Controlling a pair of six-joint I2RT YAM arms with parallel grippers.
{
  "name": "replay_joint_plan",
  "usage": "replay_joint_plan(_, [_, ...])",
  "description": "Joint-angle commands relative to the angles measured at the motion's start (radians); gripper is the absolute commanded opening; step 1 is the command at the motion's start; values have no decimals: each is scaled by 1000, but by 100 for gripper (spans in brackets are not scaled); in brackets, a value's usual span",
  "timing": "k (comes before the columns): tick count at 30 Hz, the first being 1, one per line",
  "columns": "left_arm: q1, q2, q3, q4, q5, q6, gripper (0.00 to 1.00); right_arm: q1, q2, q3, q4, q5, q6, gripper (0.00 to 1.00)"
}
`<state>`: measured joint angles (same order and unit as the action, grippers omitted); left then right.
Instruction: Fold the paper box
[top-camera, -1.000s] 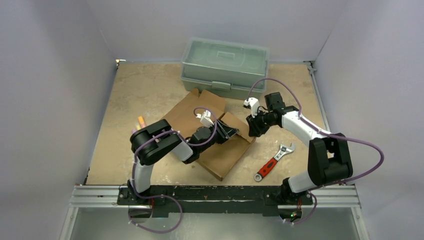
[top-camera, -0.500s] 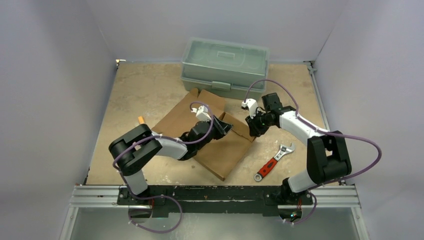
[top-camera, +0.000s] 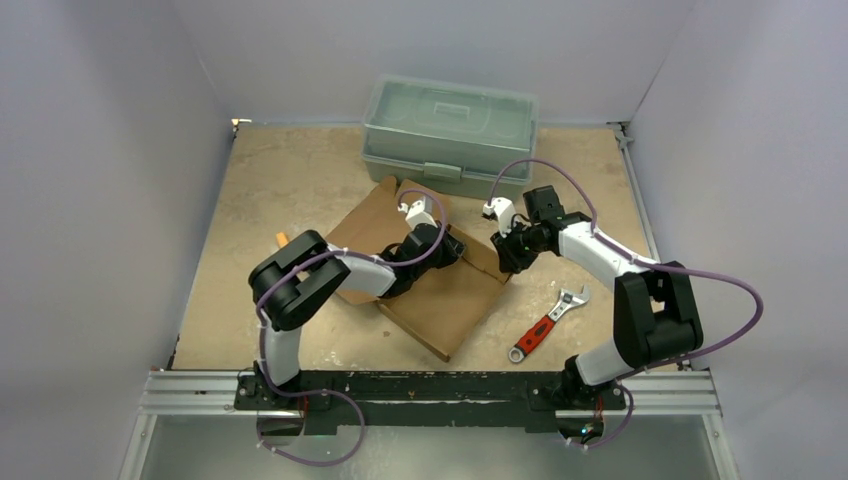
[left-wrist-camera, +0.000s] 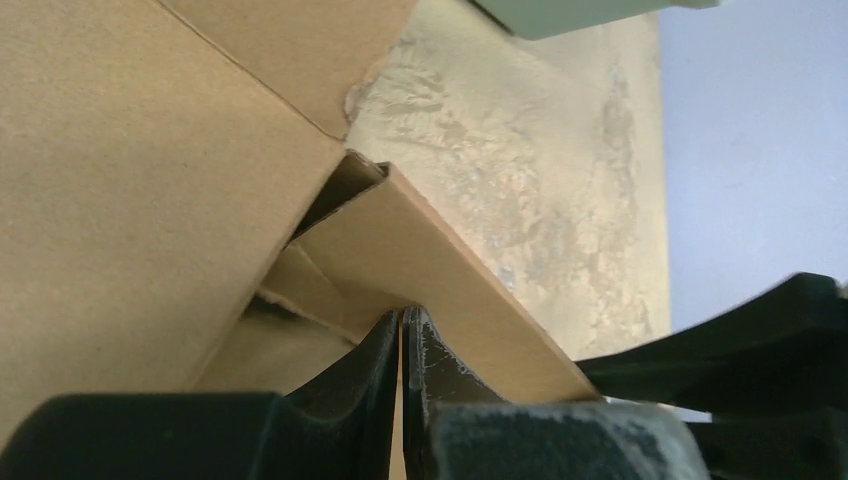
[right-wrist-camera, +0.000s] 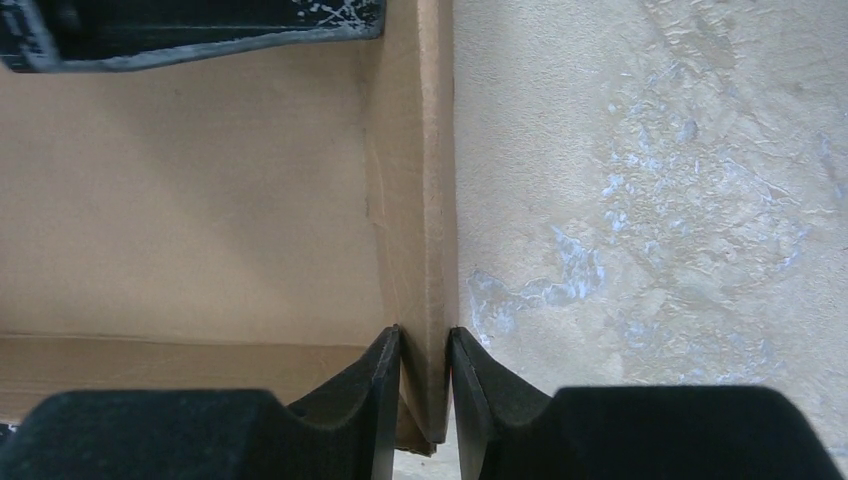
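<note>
The brown cardboard paper box lies partly folded in the middle of the table, with flaps spread toward the back left. My left gripper is over the box's middle; in the left wrist view it is shut, its tips pushed up against a raised cardboard flap. My right gripper is at the box's right back corner. In the right wrist view it is shut on the upright edge of the box wall, which stands between its two fingers.
A grey-green plastic toolbox stands at the back, just beyond the cardboard. A red-handled wrench lies right of the box. A small orange object lies left of the box. Grey walls enclose the table.
My left arm has swung and its gripper has moved back and slightly left over the box. The right gripper keeps its hold on the box wall, almost unmoved.
</note>
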<state>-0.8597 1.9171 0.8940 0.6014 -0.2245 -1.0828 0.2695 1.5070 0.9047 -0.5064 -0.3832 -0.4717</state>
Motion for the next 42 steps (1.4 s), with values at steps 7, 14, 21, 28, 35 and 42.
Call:
replay_joint_plan(7, [31,76,105,-27,36,51,2,29,-6,3,9,-39,-17,26])
replay_joint_plan(14, [46,88,110,58,135,63,4,43,17,8,26,-18,-2,9])
replay_joint_plan(21, [79,59,57,161,216,28,8,43,-4,-1,67,39,44,0])
replay_joint_plan(28, [81,-58,-57,264,188,-41,36,43,-31,-10,94,67,58,0])
replay_joint_plan(35, [80,-70,24,93,115,-52,65,43,-31,-11,90,58,53,0])
replay_joint_plan(42, [74,-65,153,-225,67,-46,91,43,-34,-9,90,52,53,0])
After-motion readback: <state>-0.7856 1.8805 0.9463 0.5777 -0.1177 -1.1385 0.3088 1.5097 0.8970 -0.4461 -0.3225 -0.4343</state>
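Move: The left hand's nearly shut fingertips are at the inner flap of the box's far right wall. The wall's middle lies about 4 cm to their right, roughly 1 cm back and 2 cm lower. From the right hand, which straddles the wall near its near end, that middle is some 5 cm left, 4 cm ahead and about 1 cm lower. The wrench lies about 17 cm right and 15 cm back of the left hand, and the green container some 21 cm ahead and 3 cm left. With its shut fingertips the left hand presses the inner flap down along the inside of the wall, sinking 1.5 cm or so and easing forward; then it lifts away by about 5 cm, its fingers spreading nearly wide. Meanwhile the right hand shuts its fingers from partly open, pinching the doubled wall near the corner, and shifts about 1 cm forward, then holds. ##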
